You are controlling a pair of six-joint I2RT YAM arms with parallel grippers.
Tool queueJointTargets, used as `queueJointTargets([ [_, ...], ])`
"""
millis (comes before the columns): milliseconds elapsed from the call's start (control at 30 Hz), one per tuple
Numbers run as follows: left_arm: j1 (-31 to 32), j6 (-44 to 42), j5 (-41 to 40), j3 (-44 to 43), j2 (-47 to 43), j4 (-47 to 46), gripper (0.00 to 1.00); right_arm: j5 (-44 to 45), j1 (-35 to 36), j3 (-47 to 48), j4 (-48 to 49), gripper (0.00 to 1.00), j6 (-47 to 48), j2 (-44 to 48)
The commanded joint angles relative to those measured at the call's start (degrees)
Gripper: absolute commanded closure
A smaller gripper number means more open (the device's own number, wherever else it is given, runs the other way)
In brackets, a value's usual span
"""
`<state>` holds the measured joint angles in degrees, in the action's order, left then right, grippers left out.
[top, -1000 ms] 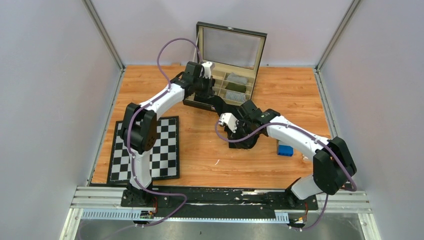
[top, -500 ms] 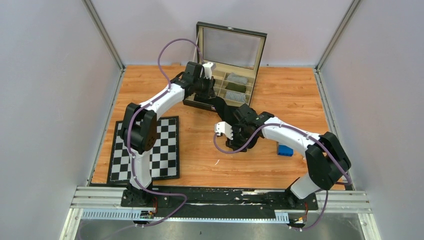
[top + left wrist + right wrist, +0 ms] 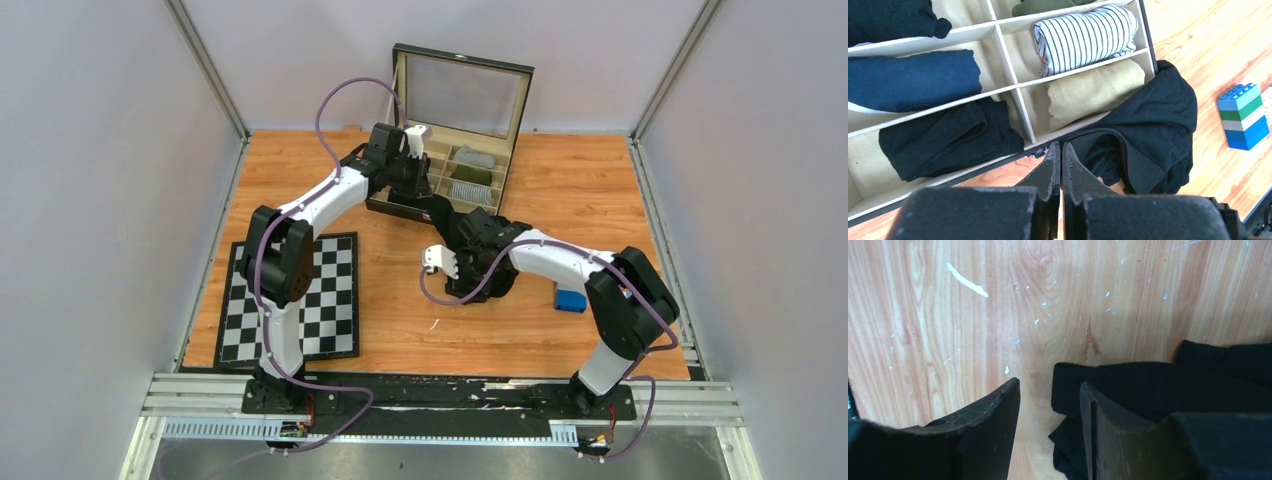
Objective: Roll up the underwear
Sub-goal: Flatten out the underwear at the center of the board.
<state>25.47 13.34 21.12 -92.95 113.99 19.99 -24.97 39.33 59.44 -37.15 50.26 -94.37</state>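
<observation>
The black underwear [image 3: 449, 222] lies crumpled on the wooden table, running from the box's front edge toward the right gripper. In the left wrist view the underwear [image 3: 1158, 115] lies just right of the fingertips. My left gripper [image 3: 1058, 146] is shut, and its tips seem to pinch the end of the waistband at the box's front edge; it also shows in the top view [image 3: 424, 196]. My right gripper [image 3: 1049, 385] is open low over the table, with the underwear's folded near edge [image 3: 1128, 385] partly between its fingers; it also shows in the top view [image 3: 468, 282].
An open compartment box [image 3: 1008, 55] holds rolled dark, striped and beige garments; its lid [image 3: 465, 95] stands upright at the back. A blue toy-brick block [image 3: 570, 299] sits right of the right gripper. A checkerboard mat [image 3: 300, 300] lies at the front left.
My right gripper has moved down toward the table and its arm has folded in closer over the underwear. The left arm has not moved.
</observation>
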Motion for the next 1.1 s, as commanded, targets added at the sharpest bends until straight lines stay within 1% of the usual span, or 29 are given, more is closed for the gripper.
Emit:
queueJointTargets([
  [0, -0.47, -0.53, 2.12, -2.38, -1.21, -0.03, 1.0, -0.63, 0.43, 3.62, 1.88, 0.53, 2.46, -3.36],
  [200, -0.6, -2.09, 1.65, -2.85, -1.06, 0.47, 1.0, 0.78, 0.45, 3.04, 3.73, 0.56, 2.52, -5.52],
  [267, -0.69, -2.41, 1.61, -2.7, -1.07, 0.53, 1.0, 2.0, 0.56, 2.64, 3.95, 0.59, 2.87, -6.17],
  [467, -1.04, -2.61, 2.08, -1.86, -1.06, 0.6, 1.0, 7.56, 1.74, -0.99, 6.3, 0.6, 4.22, -6.49],
  [567, -1.04, -3.07, 2.19, -1.73, -1.15, 0.83, 1.0, 10.23, 1.81, -2.51, 8.3, 0.7, 4.21, -7.02],
  [600, -1.04, -3.33, 2.17, -1.71, -1.21, 1.01, 1.0, 10.96, 1.82, -2.85, 8.66, 0.78, 4.14, -7.21],
  [633, -1.04, -3.66, 2.17, -1.71, -1.35, 1.26, 1.0, 11.56, 1.88, -3.1, 8.85, 0.9, 4.02, -7.08],
  [667, -1.11, -4.0, 2.1, -1.76, -1.51, 1.53, 1.0, 11.49, 1.99, -3.1, 8.51, 0.98, 3.85, -6.42],
  [700, -1.17, -4.55, 2.16, -1.84, -1.77, 1.96, 1.0, 10.95, 1.98, -3.09, 8.09, 1.0, 3.36, -5.02],
  [800, -1.75, -7.35, 3.52, -2.83, -3.28, 4.84, 1.0, 9.5, 2.02, -1.95, 6.0, 1.0, 1.84, 1.53],
  [833, -1.93, -9.0, 4.12, -3.3, -3.97, 6.33, 1.0, 8.65, 1.98, -0.97, 4.72, 1.0, 1.89, 5.0],
  [933, -2.09, -15.61, 5.89, -3.86, -7.27, 10.59, 1.0, 6.33, 1.18, 1.43, 0.08, 1.0, 4.79, 13.18],
  [1000, -2.1, -21.03, 7.08, -3.59, -9.74, 13.03, 1.0, 6.37, -0.14, 4.73, -3.93, 1.0, 6.05, 15.26],
  [1067, -2.1, -25.18, 6.91, -3.55, -11.8, 15.53, 1.0, 4.85, -2.93, 7.35, -5.1, 1.0, 4.01, 16.53],
])
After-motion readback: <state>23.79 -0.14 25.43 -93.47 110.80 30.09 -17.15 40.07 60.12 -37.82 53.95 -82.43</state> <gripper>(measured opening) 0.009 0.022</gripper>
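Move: The underwear's near corner hangs close to the right gripper: from there it lies about 2 cm ahead and 3 cm below, neither left nor right. The block tower stands some 18 cm to the right of the right gripper and about level with it, and the open box's tray is centred roughly 24 cm ahead and 6 cm left. From the left gripper, which already holds the waistband, that near corner lies about 20 cm back, 8 cm right and 13 cm below. Ease the half-open right gripper down and forward, nearly 3 cm each way, onto the underwear's near corner and shut the fingers to pinch it. Then lift it quickly by about 9 cm, tilting the fingertips forward. Keep the left gripper closed on the waistband, nearly still at first, then draw it back and to the left a few centimetres as the right one rises. ##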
